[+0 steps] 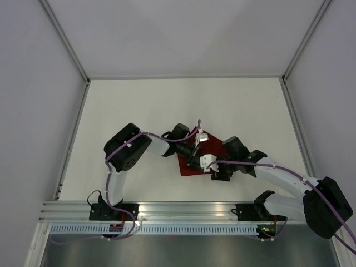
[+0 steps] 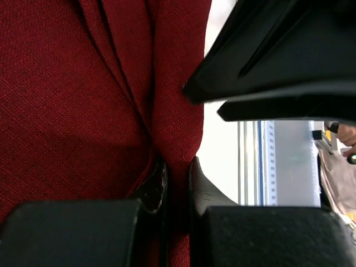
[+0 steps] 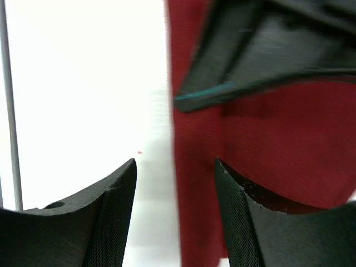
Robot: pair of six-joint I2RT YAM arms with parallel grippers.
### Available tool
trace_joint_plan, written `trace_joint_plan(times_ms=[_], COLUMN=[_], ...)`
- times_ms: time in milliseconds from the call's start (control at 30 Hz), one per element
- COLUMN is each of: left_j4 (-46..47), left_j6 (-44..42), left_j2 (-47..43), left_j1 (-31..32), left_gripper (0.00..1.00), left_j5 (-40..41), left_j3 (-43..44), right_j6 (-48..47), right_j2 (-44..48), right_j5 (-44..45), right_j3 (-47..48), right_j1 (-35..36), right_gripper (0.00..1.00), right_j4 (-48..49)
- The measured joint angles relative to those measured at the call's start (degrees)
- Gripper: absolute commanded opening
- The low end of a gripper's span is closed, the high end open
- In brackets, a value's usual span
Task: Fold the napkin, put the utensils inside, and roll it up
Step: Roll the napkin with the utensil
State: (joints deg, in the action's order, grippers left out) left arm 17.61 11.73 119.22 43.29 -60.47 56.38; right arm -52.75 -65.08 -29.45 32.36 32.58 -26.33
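Note:
The dark red napkin [image 1: 188, 166] lies on the white table, mostly covered by both arms. My left gripper [image 1: 194, 149] is shut on a raised fold of it. In the left wrist view the cloth [image 2: 67, 111] fills the left side and runs down between the closed fingertips [image 2: 178, 175]. My right gripper [image 1: 216, 171] stands open at the napkin's near right edge. In the right wrist view its jaws [image 3: 175, 172] straddle the straight edge of the cloth [image 3: 278, 144], one finger over the table and one over the cloth. No utensils are in view.
The white table [image 1: 139, 105] is walled at the back and on both sides. A metal rail [image 1: 183, 211] runs along the near edge between the arm bases. The two grippers are very close together; the left one's dark body [image 3: 267, 50] hangs just ahead of the right jaws.

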Motion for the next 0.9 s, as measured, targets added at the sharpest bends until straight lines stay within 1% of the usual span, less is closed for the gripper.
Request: trace_joint_plan(times_ms=[67, 167, 300, 333, 367, 433, 467, 533, 567, 667, 767, 900], left_j4=[-0.61, -1.7, -3.26, -3.63, -3.91, -4.33, -4.63, -5.35, -5.64, -7.37, -10.01, -13.35], left_j6=[0.02, 0.02, 0.02, 0.02, 0.02, 0.0, 0.0, 0.0, -0.02, -0.07, -0.33, -0.87], left_j2=[0.35, 0.81, 1.29, 1.29, 1.29, 1.27, 1.22, 0.83, 0.42, -1.36, -3.58, -7.13], left_j1=[-0.15, -0.33, -0.52, -0.55, -0.57, -0.59, -0.57, -0.59, -0.61, -0.92, -1.46, -3.72], left_gripper=[0.02, 0.02, 0.03, 0.09, 0.11, 0.2, 0.23, 0.3, 0.32, 0.34, 0.38, 0.39], left_j5=[-0.74, -1.97, -3.19, -3.26, -3.34, -3.61, -3.52, -3.3, -2.86, -1.03, 1.46, 4.92], left_j3=[0.42, 1.01, 1.66, 1.7, 1.75, 1.73, 1.7, 1.38, 1.14, 0.2, -0.57, -1.11], right_j6=[0.02, 0.31, 1.11, 1.4, 1.66, 2.23, 2.32, 2.51, 2.64, 2.69, 2.8, 2.82], right_j2=[0.0, 0.02, -0.55, -0.79, -1.03, -1.53, -1.88, -2.86, -3.39, -5.27, -8.24, -12.68], right_j5=[1.73, 4.68, 7.98, 8.57, 8.9, 9.27, 9.42, 9.4, 9.29, 8.46, 7.41, 5.99], right_j3=[-2.21, -4.17, -4.9, -4.92, -4.92, -4.92, -4.9, -4.72, -4.42, -3.08, -0.57, 3.45], right_j1=[3.3, 6.47, 9.44, 9.81, 10.08, 10.23, 10.27, 10.34, 10.36, 10.45, 10.45, 9.99], right_gripper=[0.64, 0.62, 0.53, 0.5, 0.45, 0.4, 0.33, 0.29, 0.27, 0.24, 0.22, 0.22], right_j4=[1.2, 4.09, 7.8, 8.39, 9.03, 9.88, 10.25, 10.86, 10.91, 10.51, 9.09, 6.08])
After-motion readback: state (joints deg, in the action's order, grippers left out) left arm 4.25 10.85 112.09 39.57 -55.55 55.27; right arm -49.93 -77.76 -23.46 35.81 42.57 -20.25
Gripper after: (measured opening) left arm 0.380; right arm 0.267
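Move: The napkin's rolled near edge is already pinched between the left fingers; the roll's left end lies about 7 cm to that hand's left, level with it. For the right hand, the stretch of rolled edge it will grip lies about 3 cm below, 1 cm back and 2 cm to its left. The napkin's far corner lies some 18 cm ahead and 11 cm left of the right hand. Right hand sinks 3 cm and slides left, pinching the rolled edge, while left opens and shifts 3 cm left. ##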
